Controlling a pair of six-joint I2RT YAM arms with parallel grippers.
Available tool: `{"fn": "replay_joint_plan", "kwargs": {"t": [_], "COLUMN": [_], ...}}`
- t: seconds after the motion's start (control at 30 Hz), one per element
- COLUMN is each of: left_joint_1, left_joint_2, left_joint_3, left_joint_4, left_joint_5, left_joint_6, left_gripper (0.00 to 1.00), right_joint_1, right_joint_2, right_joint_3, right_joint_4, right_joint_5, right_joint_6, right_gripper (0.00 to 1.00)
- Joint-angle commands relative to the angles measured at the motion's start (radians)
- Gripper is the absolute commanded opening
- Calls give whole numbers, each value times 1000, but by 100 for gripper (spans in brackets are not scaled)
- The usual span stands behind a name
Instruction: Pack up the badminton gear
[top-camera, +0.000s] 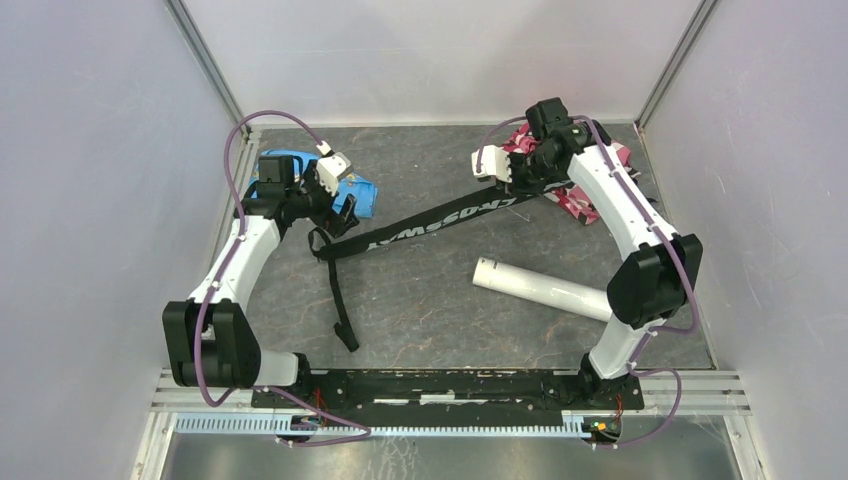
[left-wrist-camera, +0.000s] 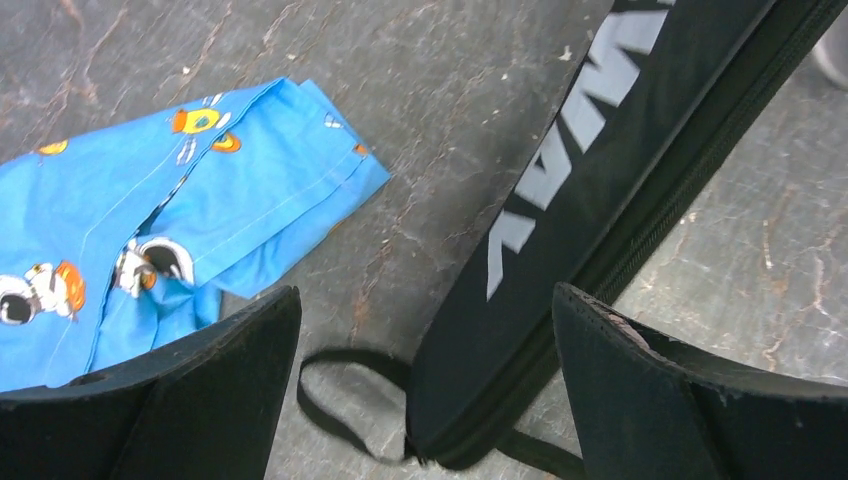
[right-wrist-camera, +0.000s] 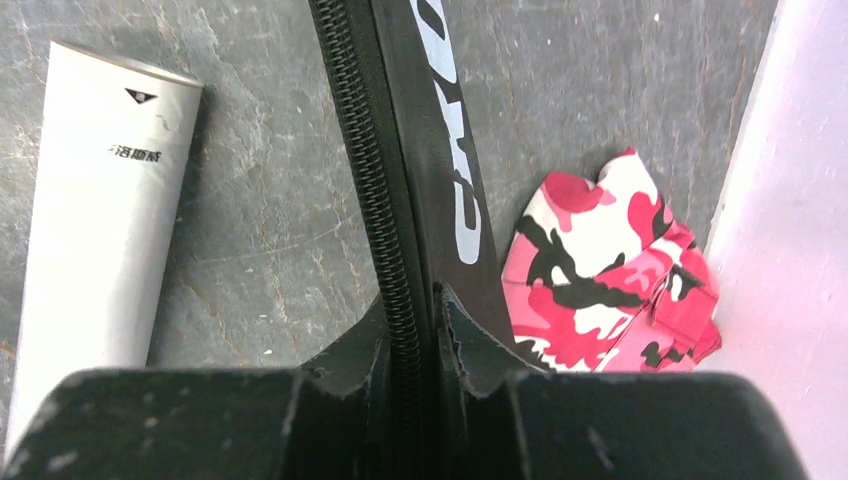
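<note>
The long black "CROSSWAY" racket bag (top-camera: 440, 215) slants over the grey table, its right end held up, with its strap (top-camera: 340, 300) trailing toward the near edge. My right gripper (right-wrist-camera: 412, 300) is shut on the bag's (right-wrist-camera: 455, 150) zipped edge at its far right end, close to the pink cloth. Over the bag's (left-wrist-camera: 600, 150) near left end hangs my left gripper (left-wrist-camera: 425, 292), open wide, with the bag's tip and a strap loop (left-wrist-camera: 330, 400) lying between the fingers untouched. A long white tube (top-camera: 545, 288) rests on the table right of centre, and the right wrist view has the tube (right-wrist-camera: 100, 220) left of the bag.
A blue printed cloth (top-camera: 365, 195) lies crumpled at the back left, just beside my left gripper (top-camera: 340, 215). A pink camouflage cloth (top-camera: 580, 205) sits in the back right corner under my right arm. Pale walls close the table on three sides.
</note>
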Motion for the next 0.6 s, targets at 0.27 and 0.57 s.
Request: {"fn": "replay_joint_plan", "kwargs": {"t": [0.27, 0.57], "left_joint_1": [-15, -18], "left_joint_2": [-47, -62], "left_joint_3": [40, 10], "left_joint_4": [10, 218], "left_joint_5": [209, 36], "left_joint_6": [47, -220], "left_gripper": [100, 99], "right_joint_1": [62, 174], "right_joint_2": [-11, -6], "right_joint_3": [52, -70], "right_joint_4": [152, 399], "right_joint_5": [-123, 45], "right_joint_6": [-29, 79], "right_gripper": [0, 1]}}
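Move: My right hand holds the racket bag near its wide end. The bag's narrow end, which my left hand has already let go, lies about 48 cm to my right hand's left, 7 cm back and 16 cm down. From my open left hand that end is some 9 cm left, 5 cm back and 13 cm below. The blue cloth lies 14 cm ahead and 12 cm left of my left hand. The white tube is roughly 19 cm back and 14 cm right of my right hand. Still pinching the bag, I carry it left with my right hand, about 6.5 cm and speeding up towards the end, tipping the fingers up some 10 degrees. My left hand stays wide open above the bag, drifting right and slightly back, then rising and coming forward again, about 3 cm right and 3 cm up in all. ##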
